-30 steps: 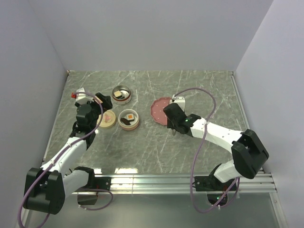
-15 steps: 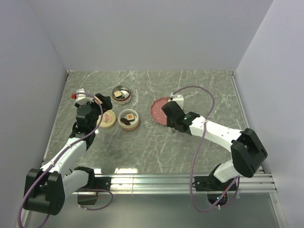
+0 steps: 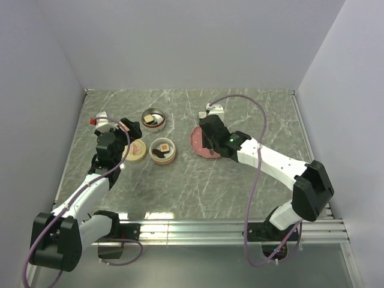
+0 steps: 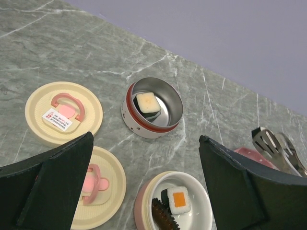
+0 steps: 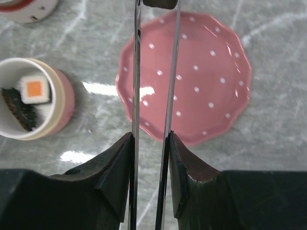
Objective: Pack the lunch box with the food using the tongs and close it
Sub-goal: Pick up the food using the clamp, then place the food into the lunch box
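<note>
My right gripper (image 5: 149, 143) (image 3: 211, 143) is shut on the tongs (image 5: 136, 72), one pad pressed against each thin metal arm. The arms run forward over the pink plate (image 5: 206, 81), which has nothing on it. The tongs' tips (image 4: 276, 148) show at the right of the left wrist view. A pink-and-cream lunch box tier (image 4: 201, 191) (image 3: 162, 150) holds an orange-topped piece (image 4: 179, 200) and a dark brown piece (image 4: 163, 215). A steel tier (image 4: 129, 115) (image 3: 153, 118) holds a white piece (image 4: 147, 103). My left gripper (image 4: 144, 143) (image 3: 123, 129) hangs open and empty above them.
Two cream lids with pink handles lie to the left of the tiers, one (image 4: 64, 113) farther off and one (image 4: 98, 187) (image 3: 135, 150) beside the pink tier. Grey walls close in the marble table (image 3: 180, 186) on three sides. A metal rail (image 3: 240, 228) runs along the near edge.
My right gripper has carried the tongs away from the near edge and to the left, over the pink plate, squeezing them a little tighter. The left arm has stayed still.
</note>
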{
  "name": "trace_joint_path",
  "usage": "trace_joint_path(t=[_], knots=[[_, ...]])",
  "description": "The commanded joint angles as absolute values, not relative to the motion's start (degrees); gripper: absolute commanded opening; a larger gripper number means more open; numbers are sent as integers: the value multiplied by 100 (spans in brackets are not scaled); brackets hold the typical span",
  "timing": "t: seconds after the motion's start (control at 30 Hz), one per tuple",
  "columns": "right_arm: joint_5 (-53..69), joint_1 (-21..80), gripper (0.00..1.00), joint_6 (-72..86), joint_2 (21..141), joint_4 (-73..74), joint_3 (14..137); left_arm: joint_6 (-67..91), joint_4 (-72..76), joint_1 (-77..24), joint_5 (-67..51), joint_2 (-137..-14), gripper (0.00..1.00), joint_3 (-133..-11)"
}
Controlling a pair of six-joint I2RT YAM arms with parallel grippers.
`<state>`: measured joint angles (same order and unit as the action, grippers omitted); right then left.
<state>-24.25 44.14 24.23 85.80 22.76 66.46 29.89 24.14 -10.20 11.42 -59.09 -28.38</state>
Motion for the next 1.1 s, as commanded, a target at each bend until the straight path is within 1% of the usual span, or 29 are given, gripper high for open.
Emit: trace_joint_path(t=[0.0, 0.43, 0.73, 1.07], knots=[[-2356, 4509, 30, 2093, 8867, 2039, 7285, 3076, 2646, -1002, 1178, -5932, 98, -2874], [-1600, 4746, 31, 1477, 10255, 2056, 9104, 3032, 2637, -1002, 1345, -6108, 98, -2953], [-1327, 4852, 31, 1336, 10906, 2215, 9843, 3032, 2663, -993, 1354, -6205, 98, -2971], [-1178, 4913, 31, 1248, 11346, 2381, 10344, 3023, 2672, -984, 1327, -6275, 98, -3015]])
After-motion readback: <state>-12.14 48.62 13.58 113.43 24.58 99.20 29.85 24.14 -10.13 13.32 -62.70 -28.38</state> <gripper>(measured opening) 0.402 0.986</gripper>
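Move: The right hand grips the clamp, its tips already holding the last piece of food in the air. From this hand the metal lunch box lies about 12 cm ahead, 20 cm to the left and 14 cm below. The plate's middle is some 5 cm ahead, 2 cm right and 16 cm down; the white bowl is roughly 18 cm left, 1 cm ahead and 14 cm lower. From the left hand the metal lunch box is about 8 cm ahead, 3 cm right, 17 cm below. Sweeping left some 15 cm and, mostly early on, about 5 cm forward, the right hand carries the clamped food from the plate towards the metal lunch box, turning about 20 degrees counter-clockwise; it rises slightly, then sinks back while still going left. Its fingers keep their grip on the clamp. The open, empty left hand sinks about 2 cm. ##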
